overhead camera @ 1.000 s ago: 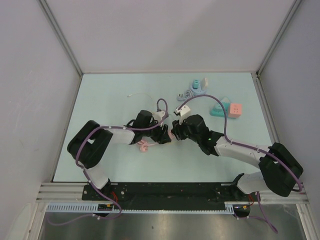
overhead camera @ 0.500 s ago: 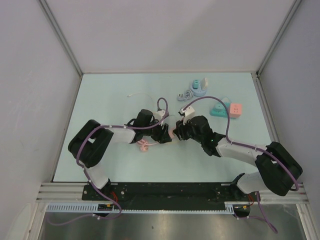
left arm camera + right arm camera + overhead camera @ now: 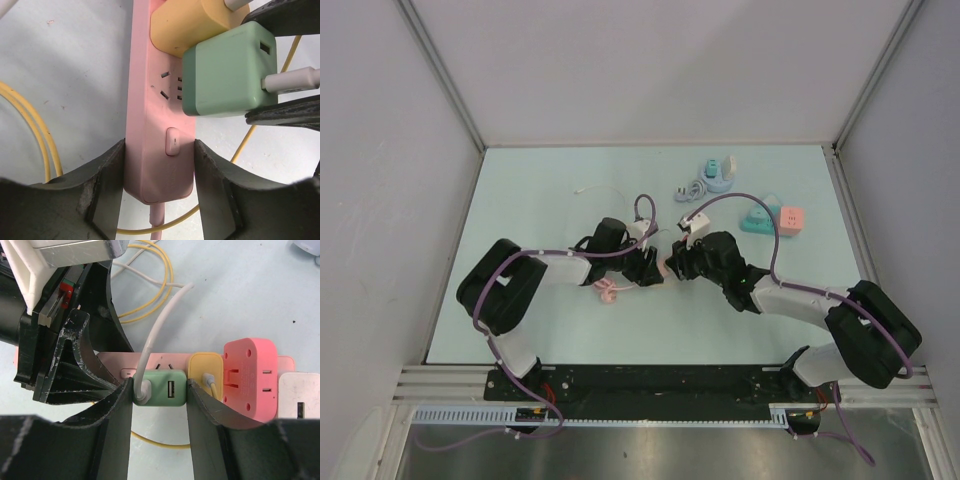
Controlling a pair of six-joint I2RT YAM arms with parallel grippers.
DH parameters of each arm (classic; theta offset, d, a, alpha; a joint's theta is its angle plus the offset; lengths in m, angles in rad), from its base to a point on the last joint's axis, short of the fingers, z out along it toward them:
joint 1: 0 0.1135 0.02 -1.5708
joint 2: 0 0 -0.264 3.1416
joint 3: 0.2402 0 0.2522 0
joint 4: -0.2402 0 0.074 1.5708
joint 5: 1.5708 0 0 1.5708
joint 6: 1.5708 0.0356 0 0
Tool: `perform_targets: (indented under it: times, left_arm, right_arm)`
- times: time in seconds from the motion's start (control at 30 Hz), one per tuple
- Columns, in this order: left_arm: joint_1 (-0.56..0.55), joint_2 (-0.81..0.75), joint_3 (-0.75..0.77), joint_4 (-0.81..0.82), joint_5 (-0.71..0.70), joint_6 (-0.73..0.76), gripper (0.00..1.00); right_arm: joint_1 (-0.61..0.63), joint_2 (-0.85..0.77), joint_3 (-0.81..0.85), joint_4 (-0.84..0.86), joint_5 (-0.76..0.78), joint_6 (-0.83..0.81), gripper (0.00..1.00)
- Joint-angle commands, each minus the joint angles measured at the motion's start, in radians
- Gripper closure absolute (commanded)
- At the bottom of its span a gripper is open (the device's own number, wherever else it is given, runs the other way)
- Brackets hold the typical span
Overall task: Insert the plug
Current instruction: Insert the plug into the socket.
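A pink power strip [image 3: 150,105] lies on the pale table, and my left gripper [image 3: 159,165] is shut on its switch end, one finger [image 3: 107,172] on each long side. A green plug [image 3: 225,75] with a white cable sits against the strip's face beside a yellow plug [image 3: 192,22]. Its prongs are hidden. My right gripper [image 3: 159,396] is shut on the green plug [image 3: 165,382], with the strip [image 3: 285,365] behind it. In the top view both grippers meet at the strip [image 3: 664,267] mid-table.
Further along the strip sit a pink adapter [image 3: 250,375] and a white plug [image 3: 300,395]. A yellow cable [image 3: 35,135] loops on the table under the strip. At the back right lie a blue holder [image 3: 715,170], a teal piece [image 3: 757,218] and a pink cube [image 3: 792,220].
The right elbow has edged slightly inward. Both grips look the same and the left arm has held still.
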Motion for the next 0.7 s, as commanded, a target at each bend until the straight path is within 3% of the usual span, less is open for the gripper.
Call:
perform_targets:
  times: [0.0, 0.27, 0.4, 0.43, 0.47, 0.67]
  left_arm:
    - [0.004, 0.057, -0.033, -0.190, -0.036, -0.032, 0.42]
    - [0.004, -0.035, -0.026, -0.230, -0.058, -0.129, 0.28]
    - [0.028, -0.110, -0.029, -0.233, -0.059, -0.196, 0.28]
    - [0.035, -0.119, -0.029, -0.238, -0.062, -0.205, 0.18]
    - [0.041, -0.124, -0.029, -0.253, -0.070, -0.216, 0.00]
    - [0.055, -0.113, -0.016, -0.304, -0.194, -0.218, 0.00]
  right_arm:
    - [-0.004, 0.032, -0.007, -0.048, -0.036, -0.028, 1.00]
    - [-0.006, 0.089, 0.019, -0.088, -0.061, -0.076, 1.00]
    - [-0.010, 0.101, 0.022, -0.092, -0.049, -0.086, 1.00]
    - [-0.014, 0.106, 0.022, -0.091, -0.049, -0.089, 1.00]
    - [-0.015, 0.111, 0.024, -0.089, -0.050, -0.091, 1.00]
    - [-0.020, 0.154, 0.050, -0.083, -0.063, -0.100, 1.00]
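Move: The right hand holds the green plug against the pink strip; its socket lies about 2 cm ahead of that hand, 1 cm left and 1 cm below. Along the strip, the yellow plug sits roughly 3 cm ahead and 2 cm right of the right hand, the red plug some 4 cm ahead and 5 cm right. The left fingers grip the strip's cable end; from them the socket is about 3 cm ahead, 5 cm right, 3 cm up. Left fingers open off the strip's end, going 3 cm left; right keeps the plug, easing 1 cm down. ##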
